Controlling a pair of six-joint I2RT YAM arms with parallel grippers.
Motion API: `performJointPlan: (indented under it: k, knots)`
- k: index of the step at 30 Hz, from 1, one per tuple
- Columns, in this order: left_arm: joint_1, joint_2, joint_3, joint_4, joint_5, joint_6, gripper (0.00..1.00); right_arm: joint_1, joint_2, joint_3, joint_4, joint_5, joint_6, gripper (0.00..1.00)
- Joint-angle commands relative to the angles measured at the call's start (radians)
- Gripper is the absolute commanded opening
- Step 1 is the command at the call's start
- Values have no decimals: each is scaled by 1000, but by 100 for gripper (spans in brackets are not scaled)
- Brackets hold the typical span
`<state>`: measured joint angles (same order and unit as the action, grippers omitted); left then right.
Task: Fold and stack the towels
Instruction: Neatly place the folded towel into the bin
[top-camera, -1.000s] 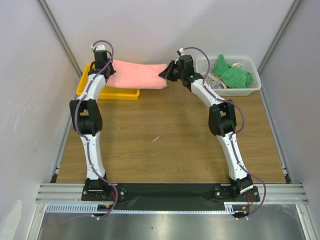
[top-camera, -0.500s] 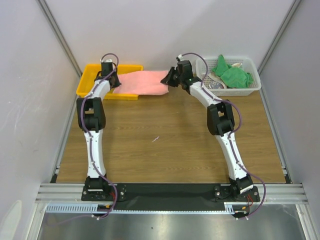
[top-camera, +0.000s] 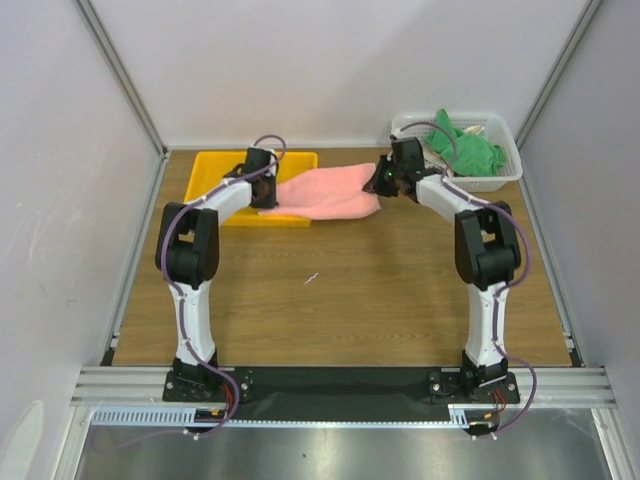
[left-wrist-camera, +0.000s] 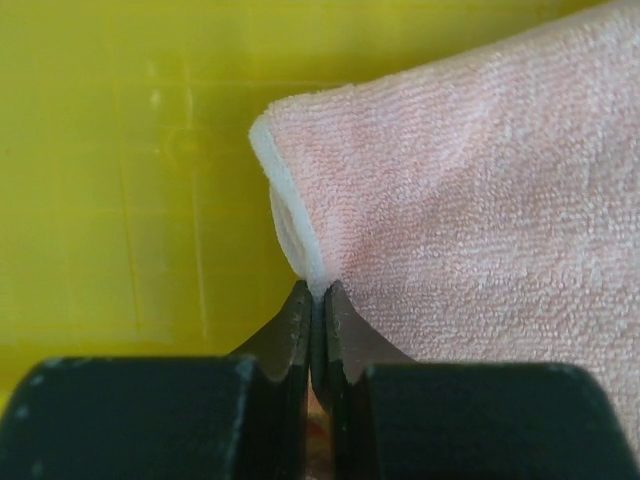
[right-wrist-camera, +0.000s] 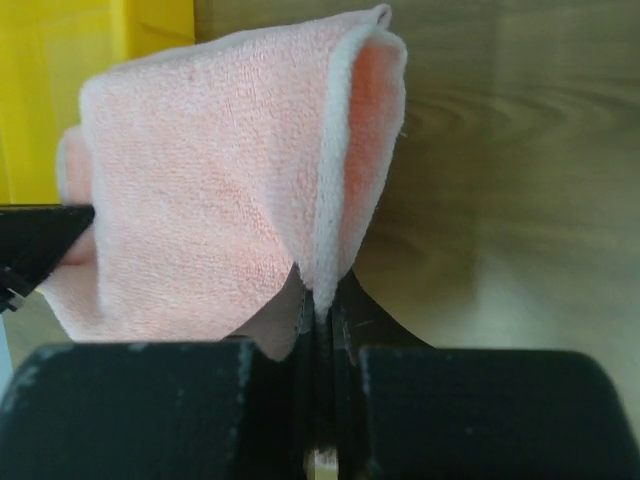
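A salmon-pink towel (top-camera: 330, 193) stretches between my two grippers, its left end over the yellow tray (top-camera: 215, 175) and its right end over the wooden table. The left gripper (top-camera: 268, 196) is shut on the towel's left edge; in the left wrist view the pale hem (left-wrist-camera: 300, 240) is pinched at the left gripper (left-wrist-camera: 317, 292) above the tray floor. On the other side, the right gripper (top-camera: 380, 185) is shut on the towel's right edge, and in the right wrist view the folded pink cloth (right-wrist-camera: 210, 190) rises from the right gripper (right-wrist-camera: 320, 305). Green towels (top-camera: 462, 148) lie in the white basket (top-camera: 505, 178).
The yellow tray sits at the back left a little away from the wall. At the back right, the white lattice basket also holds some pale items. Grey walls close in on three sides. Bare wooden tabletop (top-camera: 330, 300) spreads in front of the arms.
Both arms have carried the pink towel to the right and lower. The yellow tray has become more exposed, and the right gripper has moved closer to the basket.
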<state>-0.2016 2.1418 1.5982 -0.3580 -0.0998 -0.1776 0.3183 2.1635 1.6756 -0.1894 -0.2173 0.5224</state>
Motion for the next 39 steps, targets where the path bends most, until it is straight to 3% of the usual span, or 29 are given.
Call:
performJointPlan:
  k: [1,6,12,18,21,27,32,39]
  knots:
    - [-83,-95,-75,-120,-49,-2,0,-24,-186,-108,-8,93,-74,0]
    - [-237,-256,-314,-96,-40,-112,0,-53,-344,-365,-24,130,-82,0]
    - [-456,-379,-455,-143,-63,-183,0,-91,-589,-608,-82,182,-88,0]
    - [-550,-493,-530,-185,-98,-243,0,-113,-754,-738,-202,188,-81,0]
    - [-532,-539,-521,-193,-152,-238,0,-110,-823,-728,-223,145,-75,0]
    - [-354,-618,-455,-251,-170,-175,0,-16,-834,-542,-289,174,-56,0]
    - [-254,-684,-449,-311,-172,-91,1,56,-749,-433,-299,145,59,0]
    - [-119,-776,-483,-355,-224,-71,0,176,-619,-375,-206,111,67,0]
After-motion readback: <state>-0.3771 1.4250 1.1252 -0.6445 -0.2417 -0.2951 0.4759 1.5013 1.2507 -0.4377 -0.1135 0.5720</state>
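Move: Both hands still hold the folded towel stretched between them. The bin's middle is about 6 cm ahead, 4 cm left and slightly below the left hand, which is low at its near wall. A white scrap lies some 19 cm back and 13 cm right of that hand. From the right hand, higher up, the bin's middle is roughly 30 cm left and 4 cm ahead, and the white basket's 24 cm right and 14 cm ahead. Keeping the towel pinched at both ends and staying low, the two hands sweep back towards the base by 20 to 25 cm and about 14 cm to the right, the left hand dragging the bin along by its near wall and turning some 20 degrees clockwise. Then both rise about 10 cm and swing back left by about as much as they had gone right, the left one easing forward some 6 cm and turning back, so that the towel is carried up over the bin with the fingers still shut. ##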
